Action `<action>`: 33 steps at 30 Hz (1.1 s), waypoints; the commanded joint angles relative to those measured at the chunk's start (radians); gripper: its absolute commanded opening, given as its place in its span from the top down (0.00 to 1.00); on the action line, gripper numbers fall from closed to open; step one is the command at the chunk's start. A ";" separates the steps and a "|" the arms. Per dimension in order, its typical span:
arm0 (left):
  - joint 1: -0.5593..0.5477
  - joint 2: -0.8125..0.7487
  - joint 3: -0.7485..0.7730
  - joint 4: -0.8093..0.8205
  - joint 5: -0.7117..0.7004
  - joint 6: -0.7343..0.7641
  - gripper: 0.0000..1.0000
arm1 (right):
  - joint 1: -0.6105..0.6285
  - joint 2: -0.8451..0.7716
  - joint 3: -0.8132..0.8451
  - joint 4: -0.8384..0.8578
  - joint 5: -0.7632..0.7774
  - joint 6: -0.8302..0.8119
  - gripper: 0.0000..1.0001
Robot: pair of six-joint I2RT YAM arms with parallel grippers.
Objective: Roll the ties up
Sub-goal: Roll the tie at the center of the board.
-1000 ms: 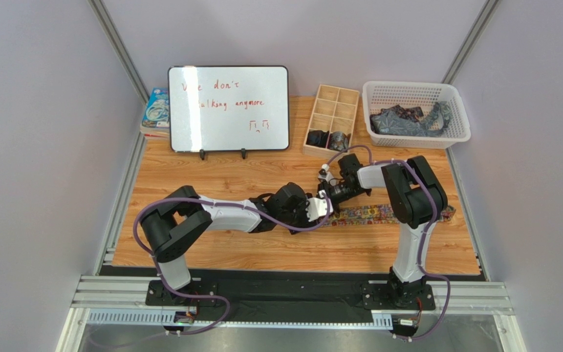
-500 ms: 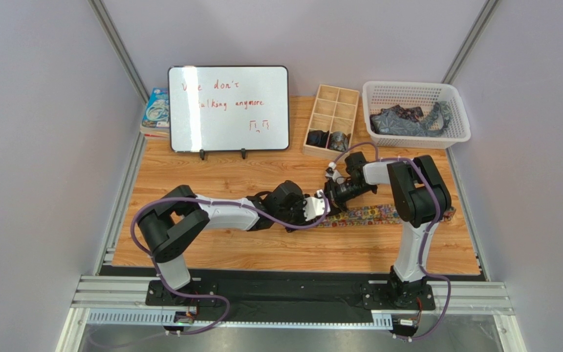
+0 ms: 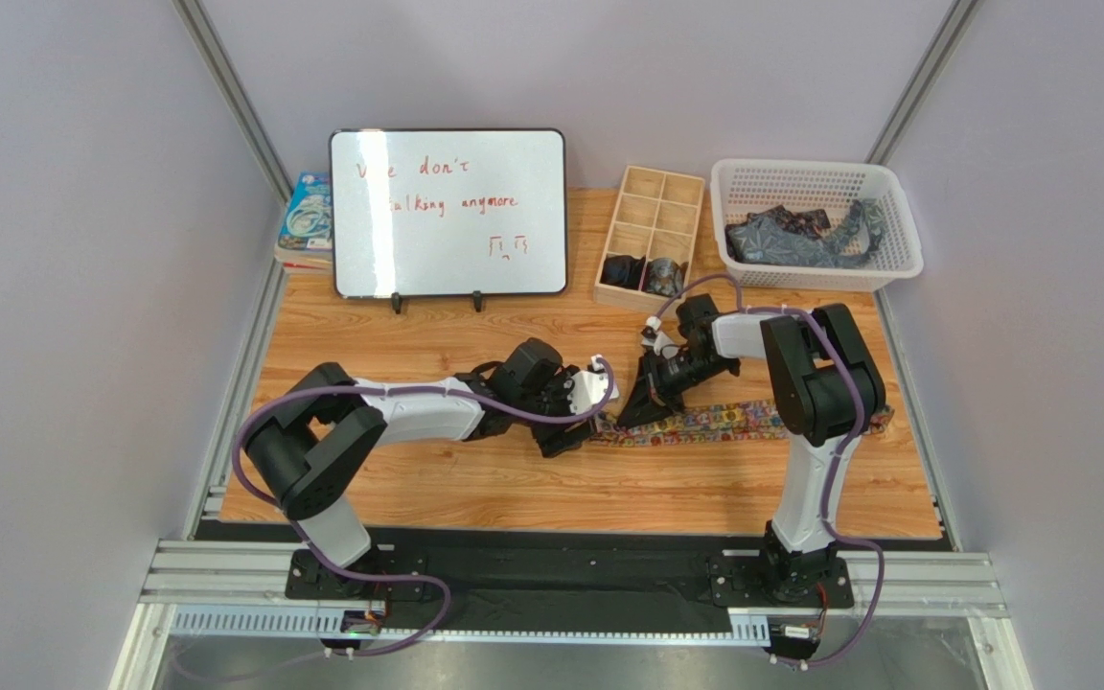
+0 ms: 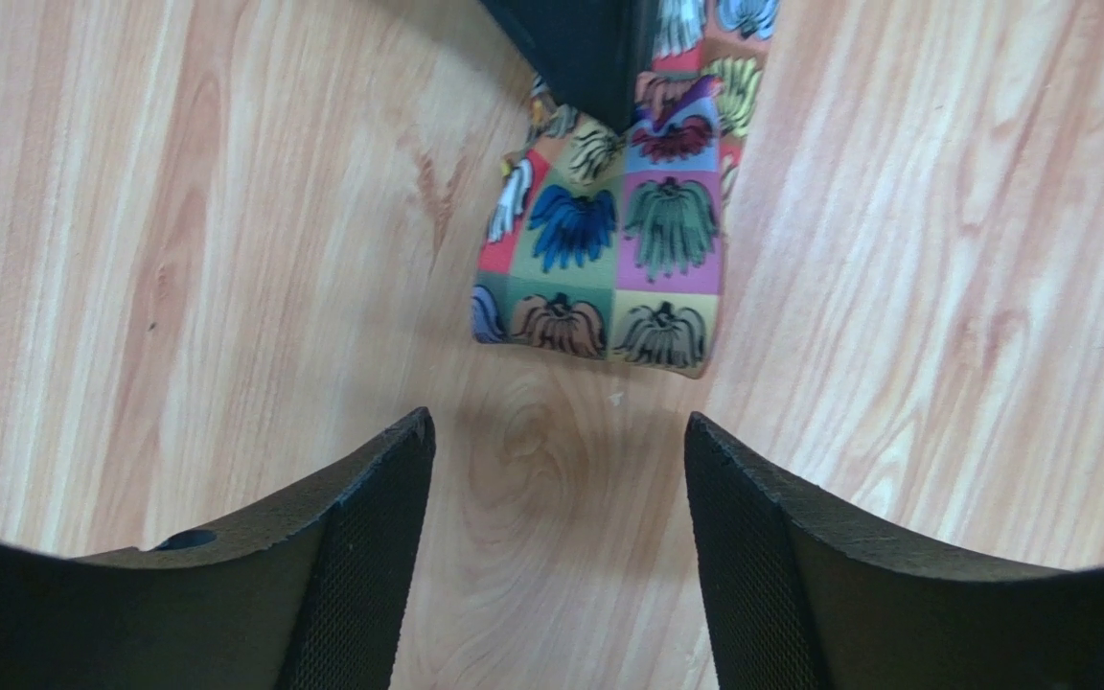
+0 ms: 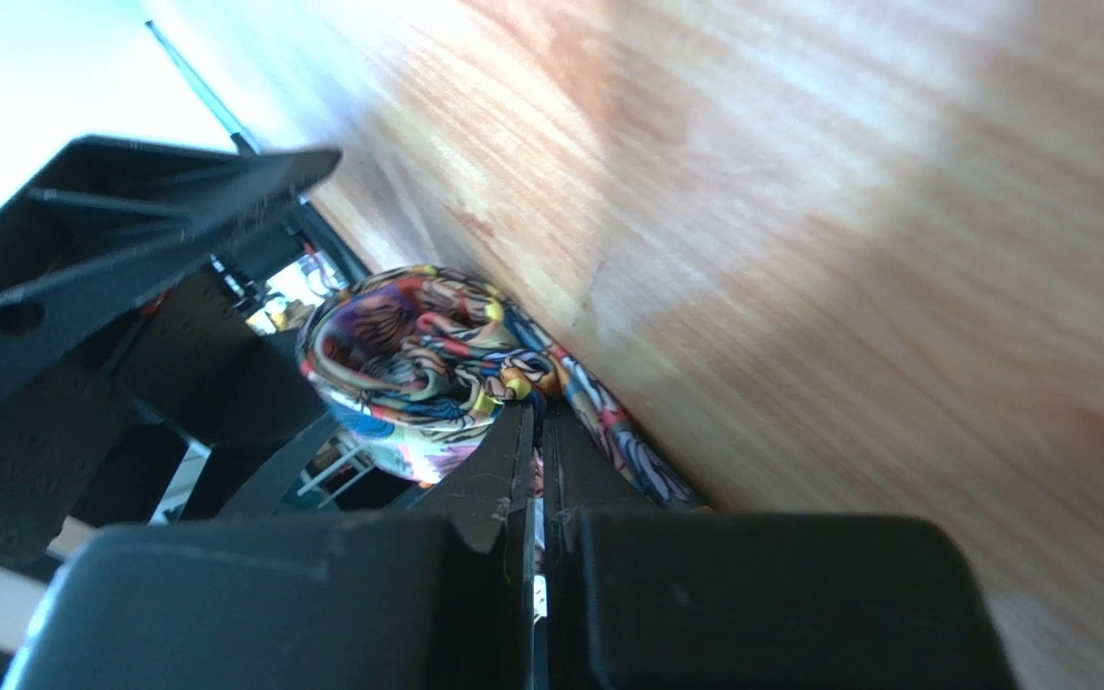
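Observation:
A multicoloured tie (image 3: 745, 420) lies flat along the right half of the wooden table. Its left end (image 4: 616, 245) is curled into a small loop (image 5: 407, 367) around my right gripper's fingertips. My right gripper (image 3: 640, 408) (image 5: 536, 414) points down at that end, shut on the tie, with fabric pinched between its fingers. One dark finger (image 4: 580, 51) of it shows at the top of the left wrist view. My left gripper (image 3: 597, 390) (image 4: 558, 424) hovers just left of the tie end, open and holding nothing.
A wooden compartment box (image 3: 652, 230) at the back holds rolled dark ties (image 3: 641, 273). Beside it, a white basket (image 3: 817, 180) contains loose dark ties (image 3: 800, 235). A whiteboard (image 3: 449, 213) stands at the back left, with a blue packet (image 3: 307, 216) next to it.
My left gripper has widened and drawn back to the left, away from the tie end. The right gripper stays shut on the tie and has tipped down onto it.

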 commanded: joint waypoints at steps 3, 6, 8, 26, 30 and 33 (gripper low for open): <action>0.005 -0.008 -0.003 0.099 0.109 -0.053 0.32 | 0.014 0.041 -0.013 -0.009 0.275 -0.035 1.00; 0.007 0.004 0.015 0.113 0.135 -0.047 0.33 | 0.018 0.054 -0.011 -0.020 0.301 -0.044 1.00; 0.007 0.021 0.031 0.121 0.141 -0.049 0.32 | 0.028 0.058 -0.011 -0.021 0.314 -0.045 1.00; 0.007 0.117 0.138 0.217 0.230 -0.084 0.60 | 0.087 0.129 0.021 0.023 0.314 0.001 1.00; 0.007 0.115 0.143 0.214 0.261 -0.086 0.56 | 0.092 0.130 0.026 0.031 0.309 0.016 1.00; 0.007 0.126 0.146 0.210 0.265 -0.090 0.53 | 0.092 0.127 0.023 0.045 0.298 0.031 1.00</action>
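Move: The rolled end of the tie lies roughly 6 cm to the left hand's right, about 1 cm ahead and 1 cm below it. From there the flat tail runs on to the right, its middle some 22 cm right of the left hand and level with it. The wooden box is around 25 cm ahead of that hand and 10 cm right. The right hand's shut fingers already pin the roll, whose middle is about 2 cm to their left. The left fingertips come to either side of the tie's roll and narrow onto its edges, from well open to about half open. To get there the left hand travels about 5 cm to the right, rising barely 1 cm, while the wrist tips some 10 degrees so the fingers lie flatter. The right hand keeps its shut fingers on the tie and edges about 1 cm left to meet it. ##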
